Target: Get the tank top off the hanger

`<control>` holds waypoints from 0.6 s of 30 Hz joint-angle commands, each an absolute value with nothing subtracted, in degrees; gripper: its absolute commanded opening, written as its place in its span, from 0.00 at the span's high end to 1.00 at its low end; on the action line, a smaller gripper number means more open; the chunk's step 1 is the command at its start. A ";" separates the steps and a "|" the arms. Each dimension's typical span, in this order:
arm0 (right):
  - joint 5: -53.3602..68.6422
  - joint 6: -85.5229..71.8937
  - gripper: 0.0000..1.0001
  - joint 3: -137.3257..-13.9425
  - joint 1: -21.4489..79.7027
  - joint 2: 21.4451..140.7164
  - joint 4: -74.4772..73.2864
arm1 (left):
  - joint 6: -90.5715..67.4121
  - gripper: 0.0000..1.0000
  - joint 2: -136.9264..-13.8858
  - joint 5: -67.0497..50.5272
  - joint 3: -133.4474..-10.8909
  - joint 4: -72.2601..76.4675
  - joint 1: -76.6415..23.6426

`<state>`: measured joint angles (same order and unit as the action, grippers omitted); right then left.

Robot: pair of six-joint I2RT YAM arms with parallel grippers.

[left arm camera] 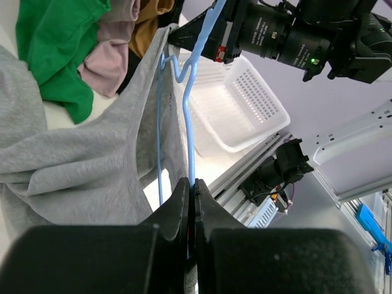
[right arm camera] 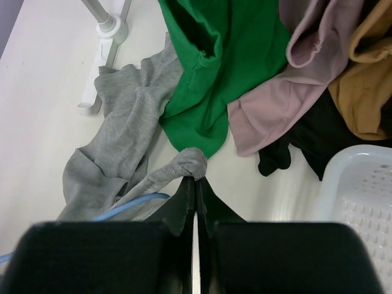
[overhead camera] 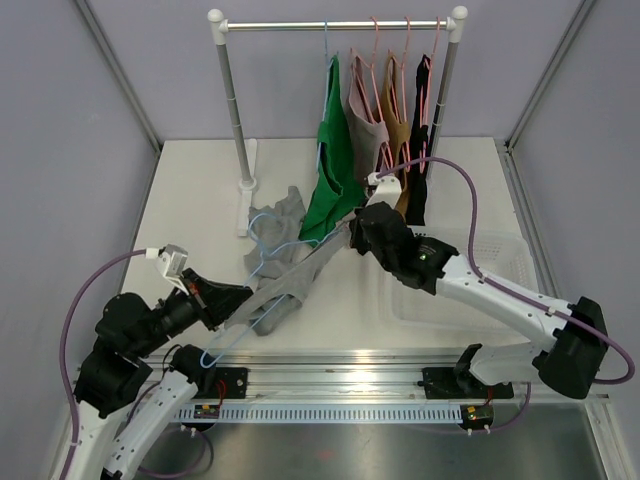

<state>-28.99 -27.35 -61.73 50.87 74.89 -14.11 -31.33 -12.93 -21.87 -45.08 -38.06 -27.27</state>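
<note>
A grey tank top [overhead camera: 283,225] lies bunched on the table, still threaded on a thin blue hanger [overhead camera: 222,347]. My left gripper [overhead camera: 243,296] is at its near-left end, shut on the hanger's wire [left arm camera: 190,128]; in the left wrist view the jaws [left arm camera: 193,184] pinch the blue wire, with grey cloth [left arm camera: 92,165] draped to the left. My right gripper [overhead camera: 352,232] is shut on a rolled grey strap [right arm camera: 197,162] of the tank top, which bulges just past its fingertips [right arm camera: 196,179]. The strap is stretched between the two grippers. A piece of blue hanger [right arm camera: 131,205] shows left of the right jaws.
A clothes rack [overhead camera: 335,24] at the back holds green [overhead camera: 333,160], pink [overhead camera: 365,125], mustard and black garments on hangers, their hems close behind the right gripper. A white perforated basket [overhead camera: 500,255] sits on the right under the right arm. The rack's foot [overhead camera: 247,185] stands at back left.
</note>
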 commanded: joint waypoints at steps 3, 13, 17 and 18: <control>-31.29 -26.54 1.00 -61.43 48.78 68.66 -19.59 | -31.90 1.00 -12.22 -27.94 -49.48 -33.49 -27.33; -4.07 -27.33 1.00 -59.69 47.64 56.26 -18.05 | -37.09 1.00 -10.55 -26.64 -45.71 -10.15 -27.33; 8.66 -30.84 1.00 -56.60 47.64 51.69 -14.16 | -38.49 1.00 -14.05 -24.18 -43.60 2.78 -27.33; 11.40 -31.28 1.00 -56.43 47.64 51.59 -13.54 | -38.76 1.00 -14.67 -23.47 -42.46 5.94 -27.33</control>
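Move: The left hand already grips the blue hanger; the tank top strap pinched by the right hand lies about 20 cm ahead, 26 cm right and 6 cm below it. From the right hand, the hanger's far shoulder is some 5 cm left and 3 cm back. The green top hangs roughly 12 cm ahead and 6 cm left of it, and the white basket sits 30 cm right, 14 cm back and 18 cm below. Left raises the pinched hanger about 10 cm, tipping it up, while right pulls the pinched strap back and up. ##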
